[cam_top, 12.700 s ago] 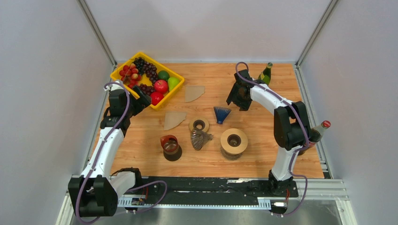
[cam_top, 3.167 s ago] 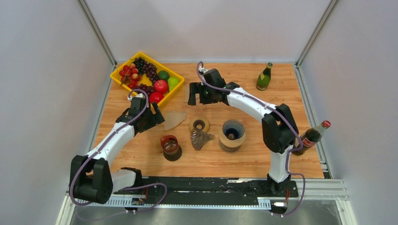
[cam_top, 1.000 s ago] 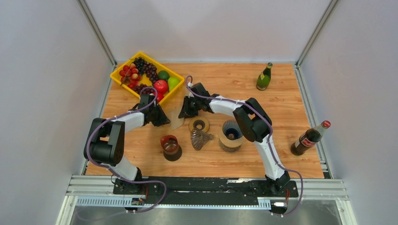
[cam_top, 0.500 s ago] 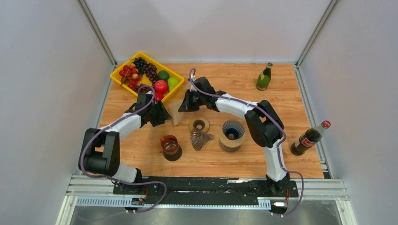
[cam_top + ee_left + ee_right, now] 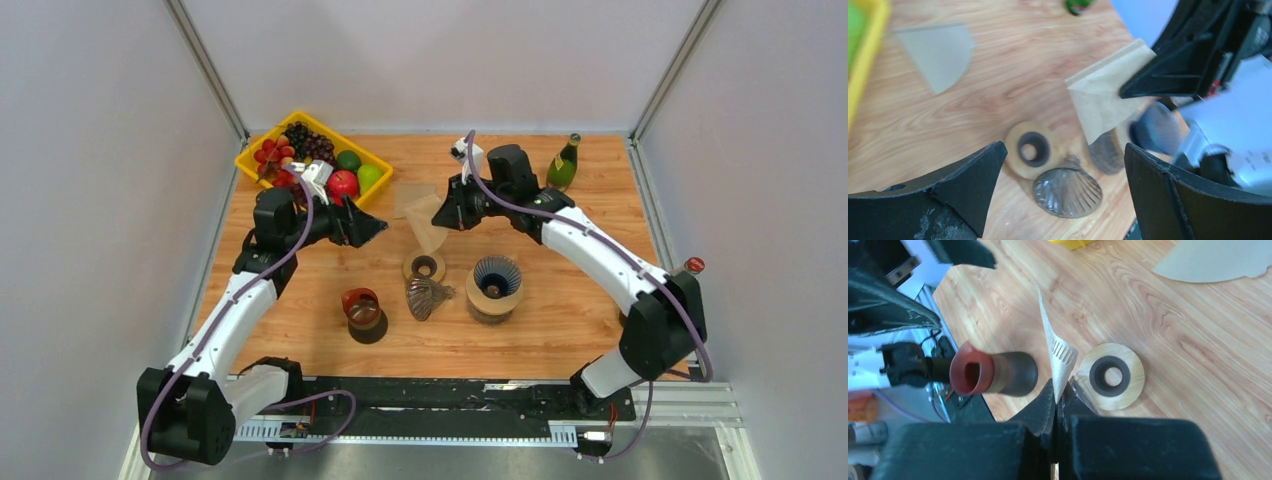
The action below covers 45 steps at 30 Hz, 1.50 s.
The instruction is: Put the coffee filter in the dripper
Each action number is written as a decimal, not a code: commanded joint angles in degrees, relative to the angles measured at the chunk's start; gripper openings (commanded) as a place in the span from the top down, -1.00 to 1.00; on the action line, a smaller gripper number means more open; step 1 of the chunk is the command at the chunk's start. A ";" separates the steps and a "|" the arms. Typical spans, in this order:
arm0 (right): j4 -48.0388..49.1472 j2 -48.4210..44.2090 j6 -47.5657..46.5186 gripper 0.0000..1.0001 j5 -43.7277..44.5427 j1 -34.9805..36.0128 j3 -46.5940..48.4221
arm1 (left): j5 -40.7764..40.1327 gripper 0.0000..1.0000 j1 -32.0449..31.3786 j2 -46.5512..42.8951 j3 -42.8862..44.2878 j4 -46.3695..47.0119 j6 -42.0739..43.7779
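A tan paper coffee filter (image 5: 430, 228) hangs above the table, pinched at one edge by my right gripper (image 5: 447, 213), which is shut on it. In the right wrist view the filter (image 5: 1055, 352) shows edge-on, rising from the closed fingertips of the right gripper (image 5: 1056, 402). My left gripper (image 5: 364, 229) stands open and empty just left of the filter (image 5: 1100, 100). Below are a clear glass dripper (image 5: 425, 296) on its side, a blue dripper (image 5: 497, 273) upright on a wooden stand, and a red-rimmed brown dripper (image 5: 362, 308).
A second filter (image 5: 410, 192) lies flat on the wood behind the held one. A wooden ring (image 5: 425, 266) sits beside the glass dripper. The yellow fruit basket (image 5: 250, 160) is back left, a green bottle (image 5: 563, 163) back right, a cola bottle's cap (image 5: 693, 265) at the right.
The left gripper stayed open, rose a little and moved right. The right gripper closed on the filter, lifted it off the table and carried it right.
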 commanded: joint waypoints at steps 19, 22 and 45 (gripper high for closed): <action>-5.47 -11.03 -19.34 1.00 -19.48 1.09 -3.58 | 17.01 -0.82 -11.53 6.72 5.28 3.46 17.43; -5.48 -10.43 -19.47 1.00 -18.53 1.62 -3.12 | 22.81 -0.59 -11.51 8.13 4.50 10.59 10.86; -4.47 -18.51 -6.61 -0.47 17.83 0.87 -5.47 | 12.10 1.00 -11.60 3.42 -0.58 17.76 -1.11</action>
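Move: The filter, pinched by one edge in the right hand, hangs with its middle about 8 cm to the right of the open left hand and 4 cm below it. From the right hand, the filter's middle is 4 cm left, 1 cm back and 3 cm down. The dripper on its stand sits some 11 cm back, 13 cm right and 8 cm below the right hand; the wooden ring is about 20 cm below, 3 cm left, neither ahead nor back. Swinging right and back some 11 cm while turning about 30 degrees clockwise, the left hand comes up to the filter's free side and shuts on it. The right hand meanwhile draws the filter back about 8 cm, rising slightly and turning roughly 20 degrees counter-clockwise, holds there, then opens wide and pulls off forward and right. ##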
